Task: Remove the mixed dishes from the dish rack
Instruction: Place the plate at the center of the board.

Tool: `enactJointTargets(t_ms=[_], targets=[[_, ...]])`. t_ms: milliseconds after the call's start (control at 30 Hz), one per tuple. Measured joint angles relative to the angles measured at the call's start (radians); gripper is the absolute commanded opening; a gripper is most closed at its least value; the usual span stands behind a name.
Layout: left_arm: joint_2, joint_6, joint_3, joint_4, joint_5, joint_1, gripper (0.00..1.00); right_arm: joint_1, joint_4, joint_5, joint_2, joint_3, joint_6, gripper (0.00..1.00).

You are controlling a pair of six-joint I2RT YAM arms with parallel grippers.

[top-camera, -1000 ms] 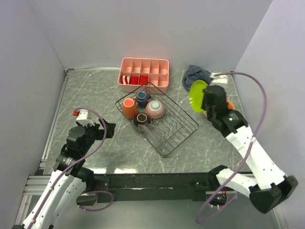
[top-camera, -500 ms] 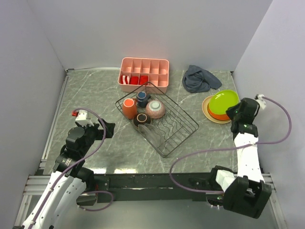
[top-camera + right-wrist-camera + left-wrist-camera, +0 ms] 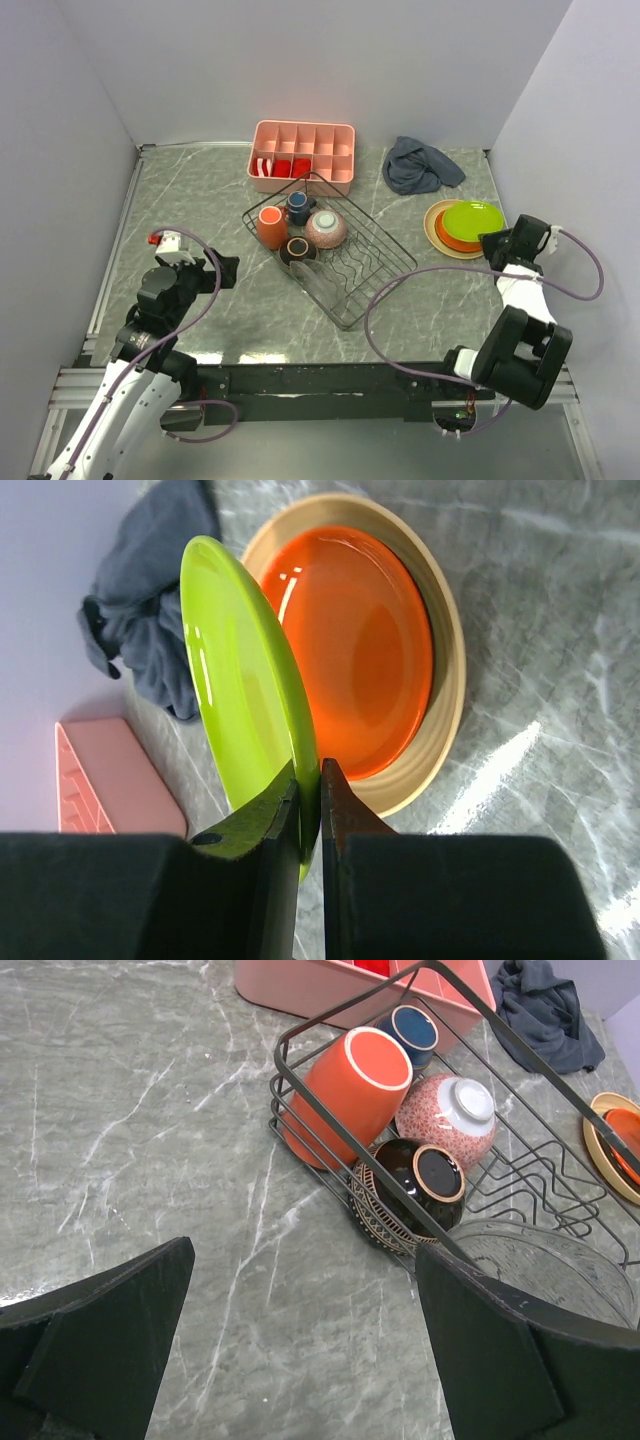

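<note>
My right gripper [image 3: 310, 805] is shut on the rim of the lime green plate [image 3: 235, 670], which tilts over the orange-red plate [image 3: 365, 645] stacked in the tan plate [image 3: 448, 670]. From above, that stack [image 3: 452, 232] lies at the table's right, with the green plate [image 3: 473, 216] over it and the right gripper [image 3: 499, 245] at its near-right edge. The dish rack [image 3: 388, 262] holds the orange mug [image 3: 270, 227], dark-blue cup [image 3: 298, 206], pinkish speckled bowl [image 3: 326, 228] and dark-brown bowl [image 3: 297, 250]. My left gripper [image 3: 226, 270] stands open left of the rack with nothing in it.
A clear glass bowl [image 3: 548, 1270] lies in the rack's near part. The pink compartment tray [image 3: 303, 156] sits behind the rack. A grey cloth [image 3: 420, 165] lies at the back right. Walls close in on three sides.
The right arm has carried the green plate from upright in the air down over the orange and tan stack and drawn back to the right. The left arm has not moved.
</note>
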Motion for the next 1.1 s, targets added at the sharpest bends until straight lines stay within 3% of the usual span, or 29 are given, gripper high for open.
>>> enactJointTargets(t_ms=[167,267,500,733,1100], targets=[[0.0,0.0,0.001,0.0,-0.01,0.0,1.0,-0.015,0.037,-0.049,0.113,0.0,0.024,0.02],[0.0,0.0,0.001,0.0,-0.01,0.0,0.99,-0.016,0.038,-0.063,0.166,0.0,0.029,0.09],[0.0,0.0,0.001,-0.001,-0.018,0.0,0.99,-0.019,0.047,-0.081,0.217,0.006,0.034,0.51],[0.0,0.0,0.001,-0.001,-0.02,0.0,1.0,-0.02,0.005,-0.082,0.22,0.046,-0.006,0.75],[0.002,0.0,0.004,-0.001,-0.019,0.0,0.99,-0.016,-0.051,-0.076,0.161,0.072,-0.091,0.88]])
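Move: The green plate is already pinched by its rim in the right hand, tilted above the plate stack (orange on top, tan at the bottom), whose middle lies about 5 cm ahead, 8 cm left and 8 cm below this hand. The blue towel is roughly 32 cm ahead and 20 cm left, and the dish rack's middle about 50 cm left and level with it, both near table height. From the left hand the stack is about 18 cm ahead, 70 cm right and 15 cm lower. The green plate is carried almost straight down, about 6 cm, by the right hand onto the orange plate, while the wrist tips its fingers slightly further down and its left side lifts a few degrees. At the bottom the fingers open wide and let go of the rim, then the hand backs upward some 2.5 cm, still over the stack's near right edge. ##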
